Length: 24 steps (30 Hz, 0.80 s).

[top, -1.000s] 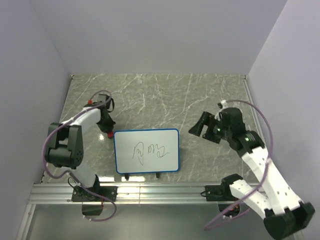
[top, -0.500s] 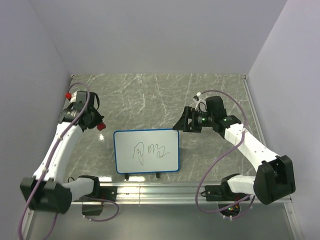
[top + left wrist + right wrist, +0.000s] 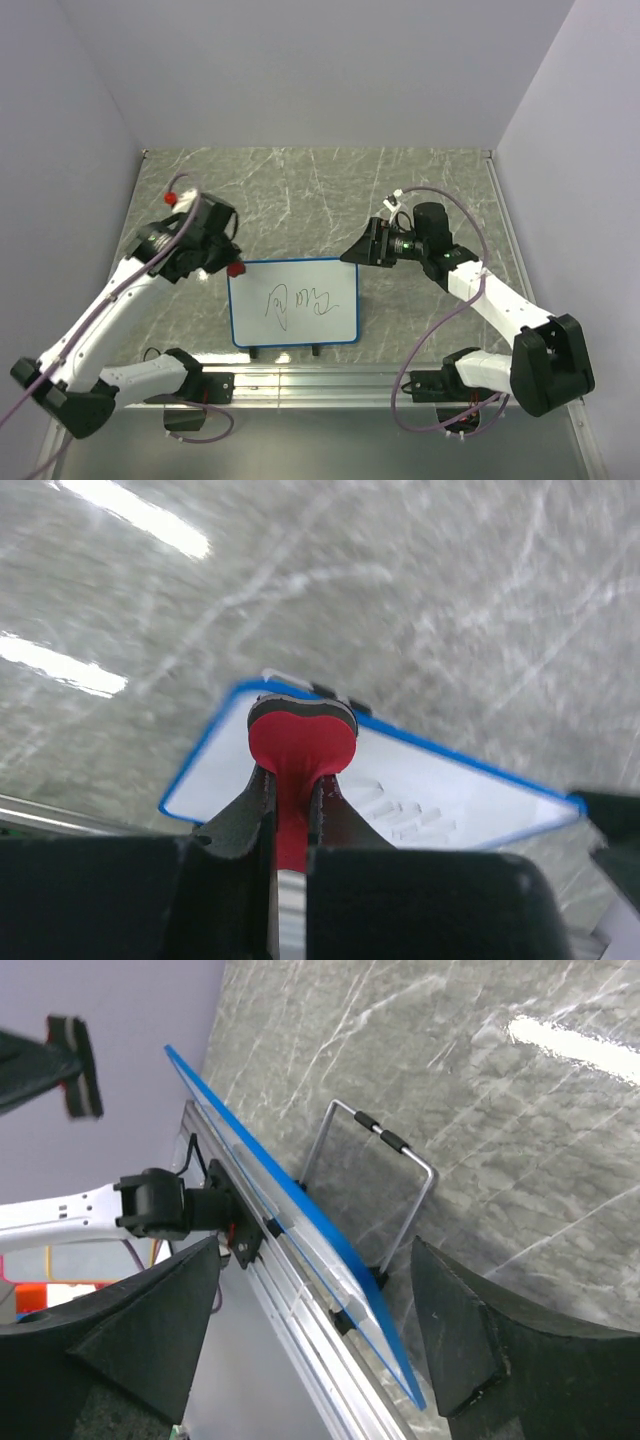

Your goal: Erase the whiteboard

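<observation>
The whiteboard [image 3: 292, 302] stands tilted near the front edge, blue-rimmed, with black scribbles at its centre. My left gripper [image 3: 232, 266] is shut on a small red-and-black eraser [image 3: 237, 268], which hovers at the board's upper left corner. In the left wrist view the eraser [image 3: 300, 740] is pinched between the fingers [image 3: 245, 805] above the whiteboard [image 3: 450, 790]. My right gripper [image 3: 352, 254] is open at the board's upper right corner. In the right wrist view the whiteboard [image 3: 285, 1195] is edge-on between the wide-apart fingers [image 3: 150, 1330], touching neither.
A wire stand [image 3: 395, 1160] with black feet props the board from behind. An aluminium rail [image 3: 320, 385] runs along the table's near edge, holding both arm bases. Purple walls close in on the left, back and right. Bare marble lies behind the board.
My left gripper has risen with the eraser at the board's upper left corner. My right gripper has come in to the upper right corner, its jaws narrowing slightly.
</observation>
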Motion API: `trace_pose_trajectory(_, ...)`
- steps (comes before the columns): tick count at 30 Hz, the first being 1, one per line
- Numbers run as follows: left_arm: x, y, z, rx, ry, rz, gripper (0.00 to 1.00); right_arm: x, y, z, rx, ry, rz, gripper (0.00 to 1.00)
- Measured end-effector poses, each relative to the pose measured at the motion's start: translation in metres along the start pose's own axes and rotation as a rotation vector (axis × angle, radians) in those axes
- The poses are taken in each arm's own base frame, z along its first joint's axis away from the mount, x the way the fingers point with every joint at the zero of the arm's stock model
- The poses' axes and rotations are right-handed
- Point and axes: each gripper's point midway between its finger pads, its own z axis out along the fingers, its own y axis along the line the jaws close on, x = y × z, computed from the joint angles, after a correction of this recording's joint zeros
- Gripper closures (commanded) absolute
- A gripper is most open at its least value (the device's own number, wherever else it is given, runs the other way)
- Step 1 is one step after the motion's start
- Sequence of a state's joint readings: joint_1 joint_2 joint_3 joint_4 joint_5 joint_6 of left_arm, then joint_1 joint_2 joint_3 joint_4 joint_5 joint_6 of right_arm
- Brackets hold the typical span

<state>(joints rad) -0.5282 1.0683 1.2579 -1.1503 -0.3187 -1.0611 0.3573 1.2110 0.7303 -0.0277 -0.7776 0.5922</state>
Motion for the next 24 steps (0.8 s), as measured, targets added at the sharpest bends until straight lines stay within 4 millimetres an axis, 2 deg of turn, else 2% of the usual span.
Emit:
trace_pose_trajectory(1, 0.006, -0.008, -0.003, 0.005, 0.013, 0.023, 1.0, 0.001, -0.002, 0.001, 0.0, -0.003, 0.007, 0.19)
trace_pose_trajectory(4, 0.027, -0.047, -0.007, 0.045, 0.038, 0.097, 1.0, 0.004, -0.004, 0.006, -0.007, -0.006, 0.021, 0.24)
trace_pose_trajectory(7, 0.06, -0.082, -0.007, 0.083, 0.068, 0.185, 1.0, 0.009, -0.001, 0.013, -0.026, 0.003, 0.018, 0.35)
trace_pose_trajectory(8, 0.073, -0.093, -0.005, 0.095, 0.08, 0.21, 1.0, 0.011, 0.001, 0.016, -0.033, 0.011, 0.013, 0.47)
trace_pose_trajectory(14, 0.139, -0.13, 0.01, 0.123, 0.135, 0.349, 1.0, 0.021, 0.003, 0.025, -0.029, 0.024, 0.004, 0.69)
trace_pose_trajectory(16, 0.161, -0.137, 0.016, 0.126, 0.14, 0.391, 1.0, 0.026, 0.005, 0.027, -0.036, 0.032, -0.006, 0.76)
trace_pose_trajectory(17, 0.17, -0.138, 0.019, 0.122, 0.14, 0.406, 1.0, 0.027, 0.006, 0.027, -0.039, 0.037, -0.01, 0.83)
trace_pose_trajectory(19, 0.19, -0.139, 0.024, 0.11, 0.139, 0.433, 1.0, 0.03, 0.011, 0.029, -0.064, 0.043, -0.031, 0.92)
trace_pose_trajectory(20, 0.199, -0.138, 0.026, 0.107, 0.128, 0.446, 1.0, 0.03, 0.01, 0.029, -0.062, 0.039, -0.041, 1.0)
trace_pose_trajectory(24, 0.218, -0.131, 0.022, 0.116, 0.08, 0.457, 1.0, 0.034, 0.01, 0.027, -0.077, 0.042, -0.059, 1.0)
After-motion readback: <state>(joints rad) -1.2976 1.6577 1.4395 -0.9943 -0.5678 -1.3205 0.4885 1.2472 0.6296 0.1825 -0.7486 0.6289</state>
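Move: The whiteboard's right-hand strip, where the left hand is taking the red eraser, lies some 24 cm to that hand's right, 7 cm back and 12 cm lower; the writing is about 8 cm short of that strip, 16 cm to the hand's right and likewise 7 cm back. The board's upper right corner sits about 27 cm to the left hand's right, roughly level fore-and-aft and 6 cm lower. For the open right hand, that corner is almost between the fingers, about 1 cm ahead, level sideways and 2 cm below. The whiteboard's upper right corner is pinched as the right fingers close from wide open to nearly shut, that hand easing about 3 cm left, slightly back and down. Meanwhile the left hand, still gripping the eraser, carries it some 23 cm right across the board, level at first, then also down and back about 8 cm each, turning roughly 25 degrees clockwise, to close by the right edge. ##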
